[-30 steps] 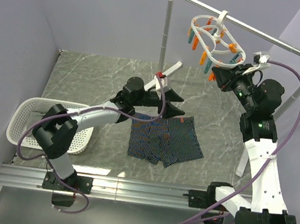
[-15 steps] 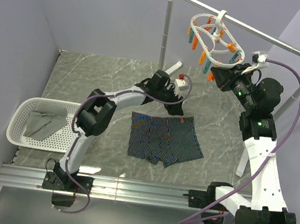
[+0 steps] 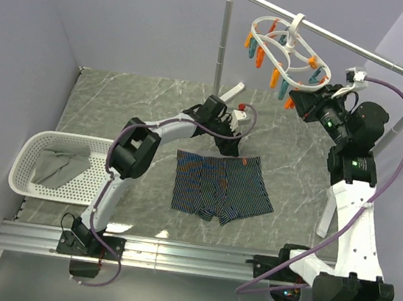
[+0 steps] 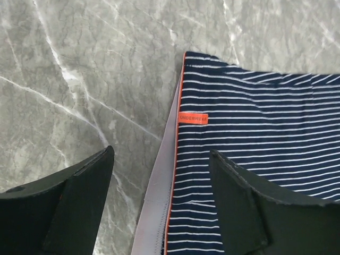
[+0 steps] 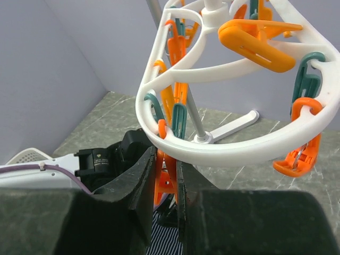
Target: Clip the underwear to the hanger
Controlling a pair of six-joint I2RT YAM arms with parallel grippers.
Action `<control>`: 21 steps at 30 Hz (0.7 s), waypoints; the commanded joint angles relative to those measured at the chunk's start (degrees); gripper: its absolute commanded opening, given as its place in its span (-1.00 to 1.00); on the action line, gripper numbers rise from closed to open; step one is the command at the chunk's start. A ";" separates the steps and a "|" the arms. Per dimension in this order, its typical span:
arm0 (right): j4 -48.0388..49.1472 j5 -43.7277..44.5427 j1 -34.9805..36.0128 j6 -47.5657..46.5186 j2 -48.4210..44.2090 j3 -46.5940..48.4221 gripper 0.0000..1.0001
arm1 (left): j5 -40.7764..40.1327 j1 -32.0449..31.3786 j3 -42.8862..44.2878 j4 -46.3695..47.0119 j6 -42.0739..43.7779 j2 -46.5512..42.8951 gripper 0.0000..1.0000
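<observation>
The underwear lies flat on the marble table, dark navy with thin light stripes and orange-red trim. My left gripper hangs open over its top waistband corner. In the left wrist view the fingers straddle the grey waistband beside the striped underwear, with nothing held; the left gripper is above the cloth. The white oval hanger hangs from the rail. My right gripper is shut on an orange peg under the hanger's ring; the right gripper pinches it.
A grey metal rail stand crosses the back right, with its post and foot behind the left gripper. A white basket at the left edge holds a grey-green cloth. Purple walls close in the left and back.
My left arm moved down, lowering its gripper toward the underwear's waistband corner, and its jaws opened wider. The hanger shifted slightly; the right gripper stayed on the peg.
</observation>
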 commanded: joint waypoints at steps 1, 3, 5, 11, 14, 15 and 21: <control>0.22 -1.46 -0.92 -0.47 0.10 3.18 -1.00 | 1.54 -0.25 1.85 -1.26 3.46 0.41 0.54; 0.05 -1.55 -0.92 -0.38 0.27 3.45 -1.00 | 0.05 -0.77 0.79 -0.30 3.46 0.58 0.51; 0.22 -1.72 -1.10 -0.21 0.54 3.54 -1.00 | -1.88 -1.12 0.43 -0.12 3.73 0.85 0.49; 0.05 -2.16 -1.19 0.23 1.24 4.32 -1.00 | -5.92 -2.35 0.87 -1.17 6.09 2.26 0.40; -0.04 -2.25 -1.19 0.14 1.50 4.50 -1.00 | -7.25 -3.32 1.31 -2.13 7.50 2.61 0.37; -0.04 -2.34 -1.19 0.32 1.50 4.68 -1.00 | -7.51 -3.59 2.01 -2.75 7.85 3.13 0.31; -0.39 -2.25 -1.19 0.23 1.77 4.85 -1.00 | -9.97 -5.43 5.17 -7.58 10.05 4.98 0.02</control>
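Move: The label end of the underwear's waistband lies about 4 cm to the right of the left gripper, 1 cm back and roughly 4 cm below. The waistband's right corner is some 9 cm to the right, level fore and aft; the striped body spreads about 12 cm back, and the stand's foot bar lies some 16 cm ahead and 9 cm left. From the right hand, the label is roughly 40 cm below, 5 cm ahead and 5 cm left. Lower the left gripper about 3.5 cm towards the waistband beside the red label, its two fingers straddling the orange edge, one over bare table and one over cloth. Ease some 1.5 cm to the right as you sink, tipping the fingertips about 10 degrees steeper, and narrow the gap from wide to roughly half open without shutting on the cloth. ##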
